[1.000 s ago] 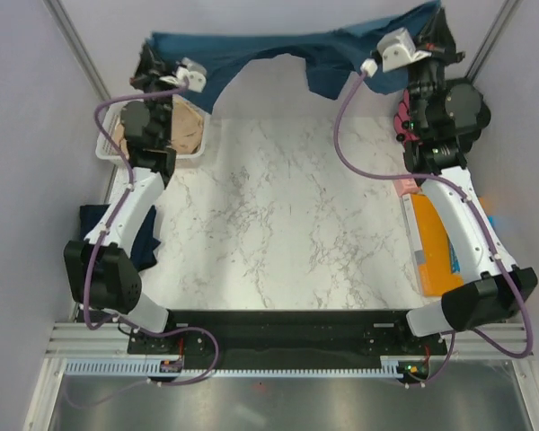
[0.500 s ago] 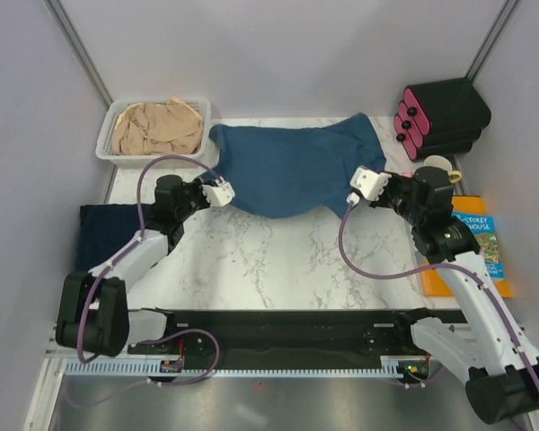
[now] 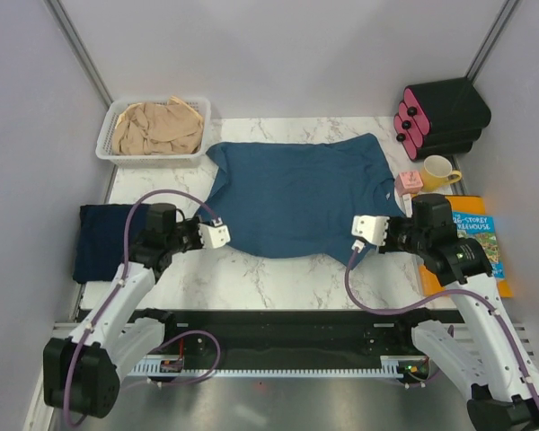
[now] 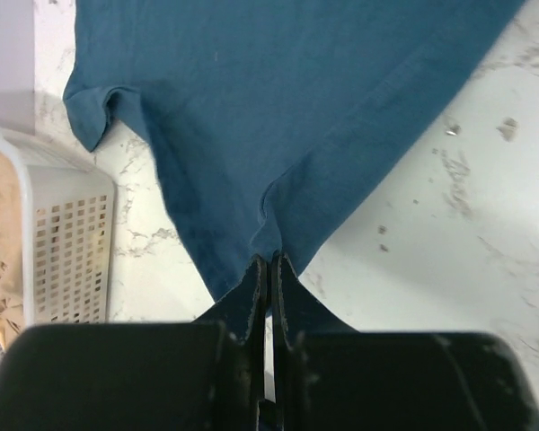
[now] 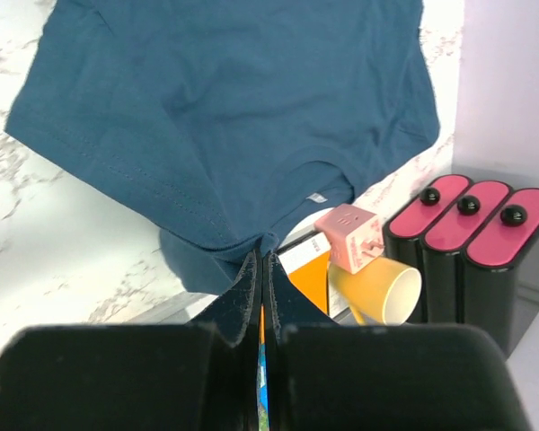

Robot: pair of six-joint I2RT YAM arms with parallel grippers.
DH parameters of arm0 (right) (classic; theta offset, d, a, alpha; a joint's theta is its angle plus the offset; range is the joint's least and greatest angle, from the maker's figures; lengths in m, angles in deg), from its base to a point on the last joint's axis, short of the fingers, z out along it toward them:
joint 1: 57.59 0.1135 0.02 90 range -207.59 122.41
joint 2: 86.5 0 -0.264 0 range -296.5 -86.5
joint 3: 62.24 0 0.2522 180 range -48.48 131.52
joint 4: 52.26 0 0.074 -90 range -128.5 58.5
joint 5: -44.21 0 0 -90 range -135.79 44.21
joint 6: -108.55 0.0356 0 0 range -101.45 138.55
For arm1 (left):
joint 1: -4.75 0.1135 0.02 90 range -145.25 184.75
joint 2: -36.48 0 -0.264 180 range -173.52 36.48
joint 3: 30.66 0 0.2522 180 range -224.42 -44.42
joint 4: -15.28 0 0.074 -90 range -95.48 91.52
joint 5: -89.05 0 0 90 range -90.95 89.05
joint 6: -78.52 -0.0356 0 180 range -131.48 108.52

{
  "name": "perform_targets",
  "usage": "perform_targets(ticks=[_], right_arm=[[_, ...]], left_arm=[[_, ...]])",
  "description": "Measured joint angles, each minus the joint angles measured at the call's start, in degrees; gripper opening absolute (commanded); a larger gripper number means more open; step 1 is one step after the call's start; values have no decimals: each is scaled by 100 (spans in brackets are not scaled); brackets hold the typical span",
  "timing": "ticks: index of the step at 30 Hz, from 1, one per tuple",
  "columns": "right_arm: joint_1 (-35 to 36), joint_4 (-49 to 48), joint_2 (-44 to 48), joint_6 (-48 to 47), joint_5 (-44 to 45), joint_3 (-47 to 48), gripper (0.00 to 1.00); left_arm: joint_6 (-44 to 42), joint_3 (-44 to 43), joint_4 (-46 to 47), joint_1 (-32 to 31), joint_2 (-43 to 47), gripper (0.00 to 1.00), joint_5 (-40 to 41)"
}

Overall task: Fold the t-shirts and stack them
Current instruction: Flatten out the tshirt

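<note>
A teal-blue t-shirt (image 3: 301,193) lies with its far part on the marble table and its near edge still held up, its sleeves toward the right. My left gripper (image 3: 226,239) is shut on the shirt's near left edge, and the left wrist view shows teal fabric (image 4: 278,135) pinched between the fingertips (image 4: 269,260). My right gripper (image 3: 359,235) is shut on its near right edge, with the cloth (image 5: 234,117) bunched at the fingertips (image 5: 262,256). A folded dark navy t-shirt (image 3: 103,241) lies at the table's left edge. The beige t-shirt (image 3: 157,128) is crumpled in the basket.
The white slotted basket (image 3: 108,153) stands at the back left. At the right are a yellow mug (image 3: 438,171), a pink cube (image 3: 409,182), an orange book (image 3: 481,256) and a black holder with pink caps (image 3: 442,115), all close to my right arm.
Both arms have swung the teal shirt from high at the back down toward the near side and are still lowering its near edge to the table. Both grips have held.
</note>
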Motion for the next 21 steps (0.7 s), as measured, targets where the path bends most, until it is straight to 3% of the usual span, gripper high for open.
perform_targets(ticks=[7, 8, 9, 12, 13, 14, 15, 16, 18, 21], right_arm=[[-2, 507, 105, -195, -83, 0, 1], [-2, 573, 122, -236, -96, 0, 5], [-2, 640, 140, -284, -105, 0, 20], [-2, 839, 197, -459, -109, 0, 43], [-2, 933, 219, -570, -111, 0, 47], [-2, 1038, 251, -684, -114, 0, 52], [-2, 1156, 286, -815, -103, 0, 64], [-2, 1235, 321, -874, -94, 0, 68], [-2, 1381, 415, -1023, -57, 0, 75], [-2, 1499, 540, -1185, -7, 0, 76]], left_arm=[[-341, 214, -824, 0, 457, 2, -201], [-367, 214, -883, 0, 452, 2, -210], [-407, 214, -964, 0, 452, 2, -212], [-535, 214, -1169, 0, 428, 26, -210], [-595, 210, -1268, 0, 413, 53, -210], [-673, 208, -1392, 0, 393, 68, -208], [-800, 197, -1552, 0, 367, 81, -199], [-903, 166, -1757, 0, 332, 87, -199], [-1088, 68, -2218, 0, 258, 90, -197], [-1287, -177, -2863, 0, 195, 90, -203]])
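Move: The blue t-shirt hangs from both grippers by its near corners, its middle on the table some 10 cm ahead and 23 cm right of the left hand. The near table edge it is drawn towards lies about 18 cm straight back and 8 cm below that hand, 12 cm straight back and 16 cm below the right. From the right hand, the pink box is 20 cm ahead, 9 cm right; the mug 23 cm ahead, 17 cm right. The blue t-shirt's near corners, still pinched, are drawn back towards the near table edge and lowered, and then both grippers open wide to let go. The left hand goes about 9 cm back and 5 cm down, tipping its fingers down by some 20 degrees; the right goes back about 5 cm, sinking a little at first and turning slightly counter-clockwise. ##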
